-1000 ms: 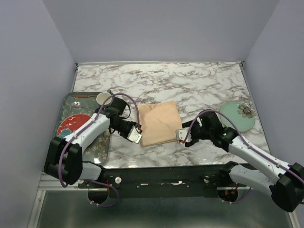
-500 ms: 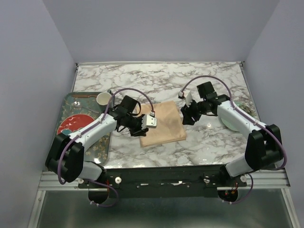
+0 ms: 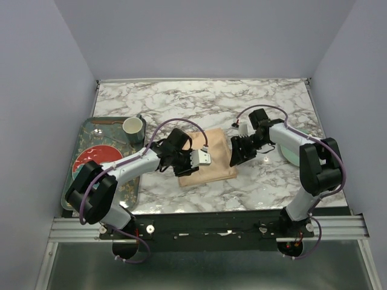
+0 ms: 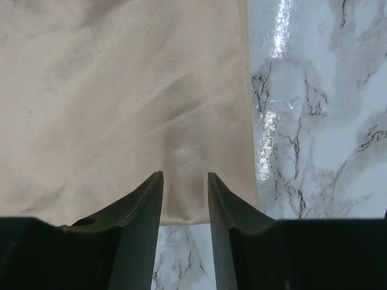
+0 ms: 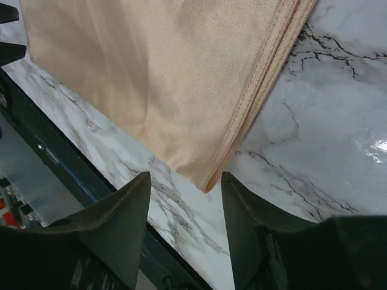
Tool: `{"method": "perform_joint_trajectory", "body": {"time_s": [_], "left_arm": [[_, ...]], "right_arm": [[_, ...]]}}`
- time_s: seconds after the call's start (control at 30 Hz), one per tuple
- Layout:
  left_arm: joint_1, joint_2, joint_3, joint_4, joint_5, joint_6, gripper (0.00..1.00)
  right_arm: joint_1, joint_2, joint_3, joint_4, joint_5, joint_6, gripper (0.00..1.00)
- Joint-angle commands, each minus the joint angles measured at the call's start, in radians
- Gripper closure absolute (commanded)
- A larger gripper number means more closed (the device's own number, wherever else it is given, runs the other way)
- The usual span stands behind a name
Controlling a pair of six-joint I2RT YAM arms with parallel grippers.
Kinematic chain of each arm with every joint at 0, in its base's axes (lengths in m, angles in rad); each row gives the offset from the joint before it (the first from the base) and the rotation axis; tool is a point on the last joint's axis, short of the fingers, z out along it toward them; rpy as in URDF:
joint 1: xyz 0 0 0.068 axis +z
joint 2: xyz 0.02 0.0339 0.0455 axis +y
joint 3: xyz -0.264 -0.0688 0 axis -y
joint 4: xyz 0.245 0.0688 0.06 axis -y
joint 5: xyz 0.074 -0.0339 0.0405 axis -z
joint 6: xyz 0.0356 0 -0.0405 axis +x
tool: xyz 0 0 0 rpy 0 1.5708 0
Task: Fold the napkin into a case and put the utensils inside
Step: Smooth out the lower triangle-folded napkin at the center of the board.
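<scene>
The peach-orange napkin [image 3: 211,160] lies folded in a layered, roughly square shape mid-table. My left gripper [image 3: 181,164] stands at its left side. In the left wrist view this gripper [image 4: 185,181] is open, its fingertips [image 4: 155,184] down at the edge of the napkin [image 4: 121,90], close to a corner, and the cloth lies flat in the gap. My right gripper [image 3: 235,157] is at the right side. It [image 5: 184,178] is open too, straddling the hemmed near corner of the napkin [image 5: 169,78] without pinching it. No narrow case shows clearly, but a brown-handled utensil lies on the tray.
A dark green patterned tray [image 3: 130,187] sits at the left with a red plate [image 3: 94,160] and a cup [image 3: 133,127] on it. A pale green plate [image 3: 296,154] lies at the right, partly behind my right arm. The table's front edge is close to the napkin's near corners.
My right arm turned at the napkin's right side and settled over its near corner. My left gripper slid right onto the cloth's left edge.
</scene>
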Motion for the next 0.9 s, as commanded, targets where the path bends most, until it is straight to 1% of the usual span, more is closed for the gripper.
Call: {"method": "perform_joint_trajectory", "body": {"time_s": [0.0,0.27,0.37,0.4,0.47,0.5,0.57,0.6,0.67,0.7,0.87], "left_arm": [[-0.006,-0.020,-0.013,0.024,-0.045,-0.030,0.56],[-0.005,-0.032,-0.013,0.038,-0.075,-0.050,0.56],[-0.005,-0.046,-0.009,0.047,-0.088,-0.067,0.56],[-0.005,-0.055,-0.007,0.049,-0.088,-0.075,0.56],[-0.003,-0.063,-0.007,0.049,-0.087,-0.087,0.56],[-0.003,-0.071,-0.007,0.049,-0.087,-0.095,0.56],[-0.003,-0.078,-0.010,0.046,-0.090,-0.103,0.56],[-0.003,-0.086,-0.012,0.047,-0.094,-0.106,0.56],[-0.003,-0.092,-0.018,0.046,-0.102,-0.112,0.56],[-0.003,-0.097,-0.019,0.046,-0.104,-0.113,0.56],[0.002,-0.107,-0.036,0.040,-0.104,-0.126,0.56]], "right_arm": [[-0.002,0.029,-0.001,-0.005,0.011,0.077,0.42],[-0.002,0.081,-0.021,-0.015,0.025,0.098,0.44],[0.000,0.089,-0.024,-0.013,0.029,0.097,0.50],[-0.002,0.084,-0.024,-0.013,0.028,0.097,0.56],[-0.002,0.075,-0.024,-0.015,0.025,0.094,0.62],[-0.002,0.069,-0.016,-0.021,0.017,0.091,0.69],[-0.002,0.052,-0.003,-0.036,0.005,0.087,0.74],[0.000,0.042,0.000,-0.048,-0.013,0.090,0.84],[0.000,0.011,-0.003,-0.055,-0.032,0.104,0.90],[0.003,0.003,-0.003,-0.065,-0.053,0.103,0.99],[0.003,-0.014,-0.018,-0.088,-0.084,0.153,0.99]]}}
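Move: The right hand, fingers open, hovers over the napkin's near-right corner, which lies about 2 cm back, level sideways and some 3 cm below it. The napkin's middle is about 10 cm left and 5 cm ahead; the green plate stands roughly 24 cm right and 8 cm ahead. From the left hand, that corner is about 17 cm right, 2 cm back and 2 cm down. Right hand sinks about 2 cm, easing back, pinches the top layer's near-right corner and lifts; left rises too. ##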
